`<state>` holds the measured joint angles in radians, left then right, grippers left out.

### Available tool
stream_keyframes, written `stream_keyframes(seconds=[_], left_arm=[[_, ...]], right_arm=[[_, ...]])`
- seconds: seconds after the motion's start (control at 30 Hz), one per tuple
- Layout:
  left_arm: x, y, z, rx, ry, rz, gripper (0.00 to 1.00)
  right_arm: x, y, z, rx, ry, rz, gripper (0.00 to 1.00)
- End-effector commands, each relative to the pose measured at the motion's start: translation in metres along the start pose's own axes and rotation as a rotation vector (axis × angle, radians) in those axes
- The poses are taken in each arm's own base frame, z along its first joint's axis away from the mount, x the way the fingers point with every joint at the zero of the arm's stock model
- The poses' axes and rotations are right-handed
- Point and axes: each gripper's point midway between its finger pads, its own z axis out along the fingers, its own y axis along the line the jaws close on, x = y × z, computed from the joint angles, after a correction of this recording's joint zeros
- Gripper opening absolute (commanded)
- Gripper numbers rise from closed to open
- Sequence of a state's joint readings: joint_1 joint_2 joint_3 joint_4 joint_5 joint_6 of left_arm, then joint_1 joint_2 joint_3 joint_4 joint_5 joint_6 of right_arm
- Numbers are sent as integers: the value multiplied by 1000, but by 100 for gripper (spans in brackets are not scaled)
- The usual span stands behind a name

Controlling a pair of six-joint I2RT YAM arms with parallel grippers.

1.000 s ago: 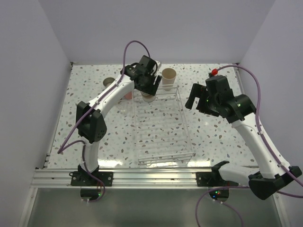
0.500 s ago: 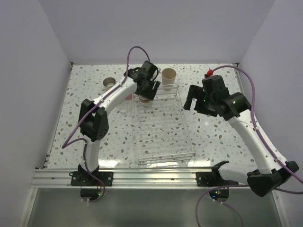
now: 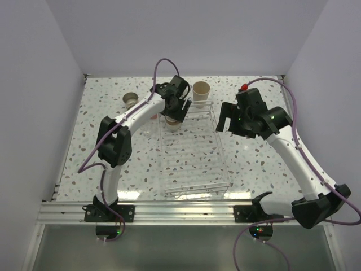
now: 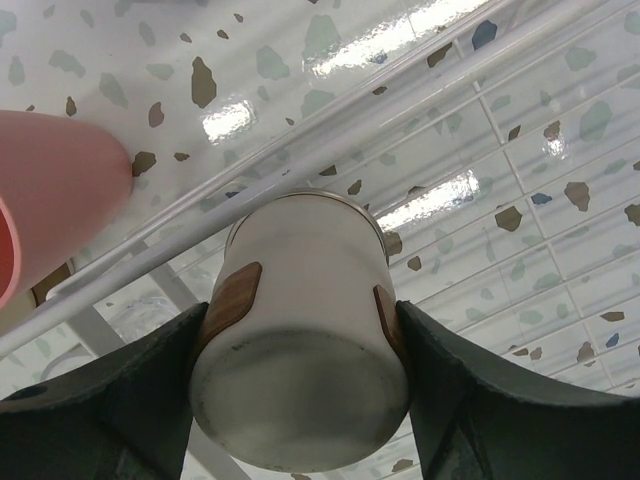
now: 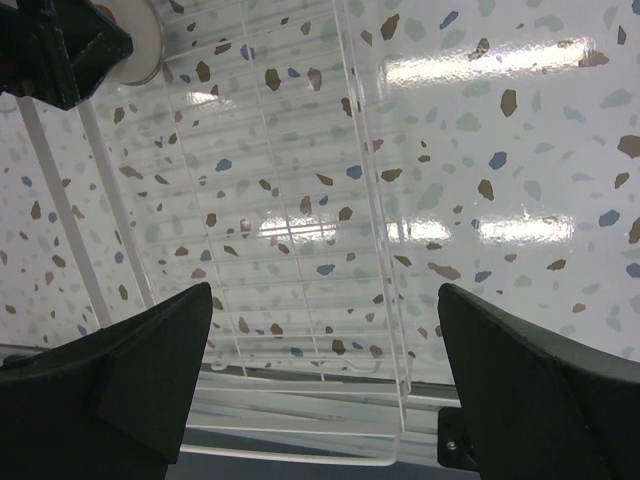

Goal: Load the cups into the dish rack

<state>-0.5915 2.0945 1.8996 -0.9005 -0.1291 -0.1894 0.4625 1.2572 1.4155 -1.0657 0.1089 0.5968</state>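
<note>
My left gripper (image 3: 175, 108) is opening around a brown-grey cup with a cream base (image 3: 174, 121) over the far left corner of the dish rack (image 3: 223, 153). In the left wrist view the cup (image 4: 305, 300) points its base at the camera, the fingers (image 4: 150, 400) are at both its sides, and the rack's wires (image 4: 520, 130) lie below. A coral-red cup (image 4: 50, 210) lies just outside the rack rim. A beige cup (image 3: 201, 92) stands behind the rack, and another brown-grey cup (image 3: 131, 100) stands far left. My right gripper (image 3: 225, 119) hangs open and empty over the rack's right side (image 5: 372, 200).
The rack's clear right wall (image 5: 400, 330) runs between my right fingers (image 5: 150, 350). The left gripper with the cup's cream base (image 5: 135, 45) shows at the top left of the right wrist view. White walls enclose the speckled table (image 3: 259, 158) on three sides.
The left gripper has moved down with the cup, over the rack's far left corner. The right arm has shifted slightly left and down, over the rack's right side.
</note>
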Motion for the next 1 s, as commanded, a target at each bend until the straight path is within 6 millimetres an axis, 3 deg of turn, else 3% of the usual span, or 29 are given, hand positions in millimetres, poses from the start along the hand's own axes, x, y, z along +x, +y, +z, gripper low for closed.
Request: stream_keyframes(seconds=[0.0, 0.1, 0.23, 0.33, 0.4, 0.47, 0.53, 0.57, 0.6, 0.63, 0.67, 0.7, 0.73, 0.77, 0.8, 0.83, 0.87, 0.97], left_arm=[[-14, 1, -8, -4, -53, -6, 81], [-18, 4, -12, -23, -68, -17, 99], [-23, 6, -19, -30, -80, -24, 100], [-35, 12, -36, -63, -111, -48, 100], [-48, 19, -59, -93, -166, -88, 100], [-69, 46, -104, -212, -288, -163, 100], [-80, 76, -136, -359, -413, -254, 100], [-83, 89, -175, -391, -512, -304, 100], [-80, 100, -189, -431, -566, -353, 100], [-60, 118, -179, -543, -589, -406, 100], [-48, 129, -209, -556, -673, -490, 100], [-38, 141, -211, -562, -698, -531, 100], [-25, 130, -184, -444, -673, -502, 100], [-19, 133, -198, -378, -707, -526, 100], [3, 143, -177, -314, -634, -593, 100], [14, 150, -170, -292, -604, -643, 100], [27, 170, -167, -295, -582, -700, 100], [56, 171, -136, -243, -450, -716, 100]], right_arm=[[-7, 10, -4, -42, -17, -18, 98], [-6, 11, -2, -48, -8, -19, 98], [-5, 11, -3, -55, -5, -28, 98], [-5, 12, -2, -58, -3, -31, 98], [-5, 11, -3, -56, -8, -34, 98], [-7, 11, -7, -60, -20, -36, 98], [-14, 14, -13, -72, -42, -35, 98], [-17, 16, -18, -86, -57, -44, 98], [-22, 20, -24, -105, -77, -46, 98], [-24, 23, -28, -126, -86, -48, 98], [-28, 28, -32, -153, -105, -54, 98], [-30, 32, -38, -183, -124, -53, 98], [-30, 36, -41, -209, -131, -55, 98], [-33, 40, -44, -234, -150, -53, 98], [-30, 41, -48, -260, -154, -52, 98], [-29, 42, -51, -273, -161, -45, 98], [-30, 42, -53, -278, -173, -27, 98], [-26, 36, -59, -290, -217, 12, 98]])
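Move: The left gripper still holds the upside-down brown-banded cup in the rack's far-left corner, its middle about 2 cm below the hand point. From that hand the red cup is some 9 cm left and 5 cm ahead, the purple cup about 12 cm straight ahead, and the nearer steel cup 15 cm left and 3 cm ahead, all roughly 4 cm lower. From the right hand, the banded cup lies about 23 cm left, 15 cm ahead and 15 cm down. Open the left gripper fully to let go of the cup before moving the arm. Then lift clear, at first easing slightly forward, and sweep left over the rack's side, ending about 17 cm higher and 22 cm left, beyond the steel cups; tip the fingers up forward some 35 degrees and turn counter-clockwise. Late on, raise the empty, open right hand about 5 cm. ##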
